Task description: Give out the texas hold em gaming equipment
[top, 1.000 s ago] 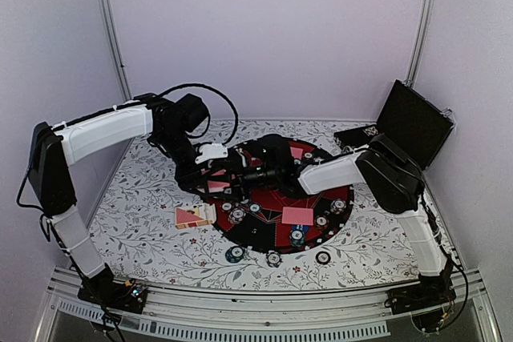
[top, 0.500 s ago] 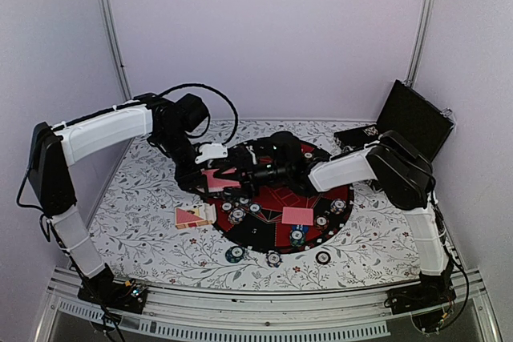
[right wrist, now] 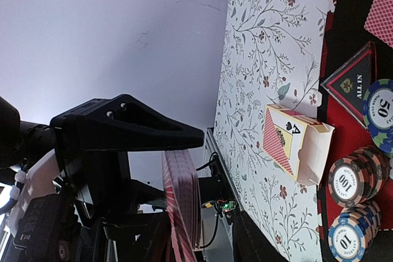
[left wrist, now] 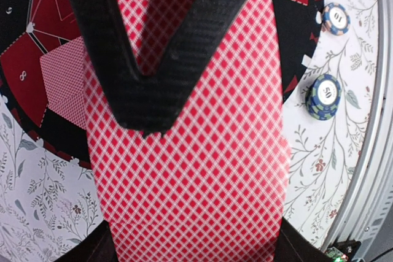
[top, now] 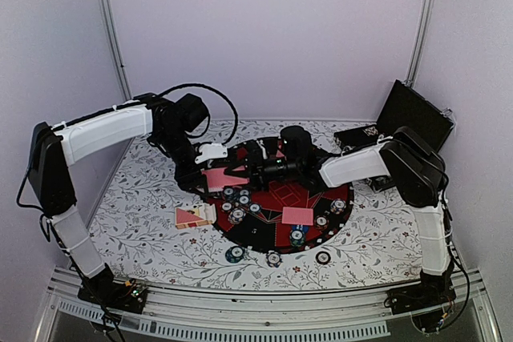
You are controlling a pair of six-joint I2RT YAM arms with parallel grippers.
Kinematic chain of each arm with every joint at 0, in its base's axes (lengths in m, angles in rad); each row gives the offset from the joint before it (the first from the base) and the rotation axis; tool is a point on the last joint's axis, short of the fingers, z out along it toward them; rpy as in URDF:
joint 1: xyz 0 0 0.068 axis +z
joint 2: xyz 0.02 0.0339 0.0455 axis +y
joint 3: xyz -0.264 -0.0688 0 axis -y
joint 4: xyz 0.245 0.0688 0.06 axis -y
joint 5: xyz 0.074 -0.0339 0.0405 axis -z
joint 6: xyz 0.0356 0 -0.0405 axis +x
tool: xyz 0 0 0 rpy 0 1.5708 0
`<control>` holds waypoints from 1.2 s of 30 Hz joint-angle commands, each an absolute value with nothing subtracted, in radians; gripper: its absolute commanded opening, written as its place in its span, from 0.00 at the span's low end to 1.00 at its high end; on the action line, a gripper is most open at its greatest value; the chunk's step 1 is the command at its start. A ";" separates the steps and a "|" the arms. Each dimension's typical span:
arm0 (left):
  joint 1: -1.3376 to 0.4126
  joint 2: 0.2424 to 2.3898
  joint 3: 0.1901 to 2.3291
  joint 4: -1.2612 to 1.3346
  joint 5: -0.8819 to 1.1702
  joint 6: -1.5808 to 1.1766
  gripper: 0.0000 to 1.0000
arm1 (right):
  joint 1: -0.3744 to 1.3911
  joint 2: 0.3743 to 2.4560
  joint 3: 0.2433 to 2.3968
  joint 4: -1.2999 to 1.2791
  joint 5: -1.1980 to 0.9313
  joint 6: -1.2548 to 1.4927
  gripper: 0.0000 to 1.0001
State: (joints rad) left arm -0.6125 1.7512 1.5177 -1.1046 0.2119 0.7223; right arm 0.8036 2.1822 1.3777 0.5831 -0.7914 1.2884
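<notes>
My left gripper [top: 210, 174] is shut on a deck of red diamond-backed playing cards [top: 217, 179], held flat above the mat's left edge. The deck [left wrist: 196, 170] fills the left wrist view, with a black finger lying across its top card. My right gripper [top: 255, 167] reaches in from the right, with its tips at the deck's edge. The right wrist view shows the deck [right wrist: 184, 207] edge-on; how far those jaws are closed is unclear. Poker chips [top: 236, 198] stand in small stacks [right wrist: 353, 179] on the round mat [top: 264, 235]. At least two cards lie face down there.
An open card box [top: 191, 216] showing an ace of spades [right wrist: 298, 145] lies left of the mat. Loose chips [top: 235, 255] [top: 274, 259] [top: 323, 257] sit near the front edge, two of them [left wrist: 324, 96] in the left wrist view. A black hinged case [top: 413, 122] stands open at the back right.
My right gripper has drawn back to the right from over the deck, uncovering more of the cards. Its jaws have narrowed. The left arm has held still.
</notes>
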 commanded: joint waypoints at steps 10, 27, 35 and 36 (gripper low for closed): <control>-0.620 1.743 1.531 -1.098 0.212 0.731 0.08 | 0.765 2.068 1.311 0.535 -0.804 1.251 0.09; -0.619 1.743 1.539 -1.107 0.213 0.731 0.07 | 0.534 1.974 1.298 0.333 -0.794 1.102 0.04; -0.619 1.744 1.540 -1.109 0.213 0.728 0.07 | 0.397 2.125 1.493 0.096 -0.650 0.889 0.05; -0.619 1.745 1.541 -1.109 0.213 0.727 0.07 | 0.392 2.147 1.525 0.068 -0.629 0.871 0.05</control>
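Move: The card to be drawn juts about 6 cm rightward from the deck in the left hand, already between the right hand's still-parted fingers, its middle about 1 cm left of and 1 cm back from that hand. From the left hand it lies roughly 6 cm right. Some 15 cm below the right hand are the chip cluster (2 cm ahead, 1 left), the left-seat card (11 ahead, 2 left) and the far-seat card (20 ahead, 14 right). Rightward at first and slowly, some 3 cm with a small rise, the right hand shuts its fingers on the jutting card and draws it away from the deck. It then sweeps fast forward and right with the pinched card, over the mat towards the far-seat card, finishing about 16 cm forward and 17 cm right of its start and turned some 20 degrees clockwise. The left hand stays put, still gripping the deck. ##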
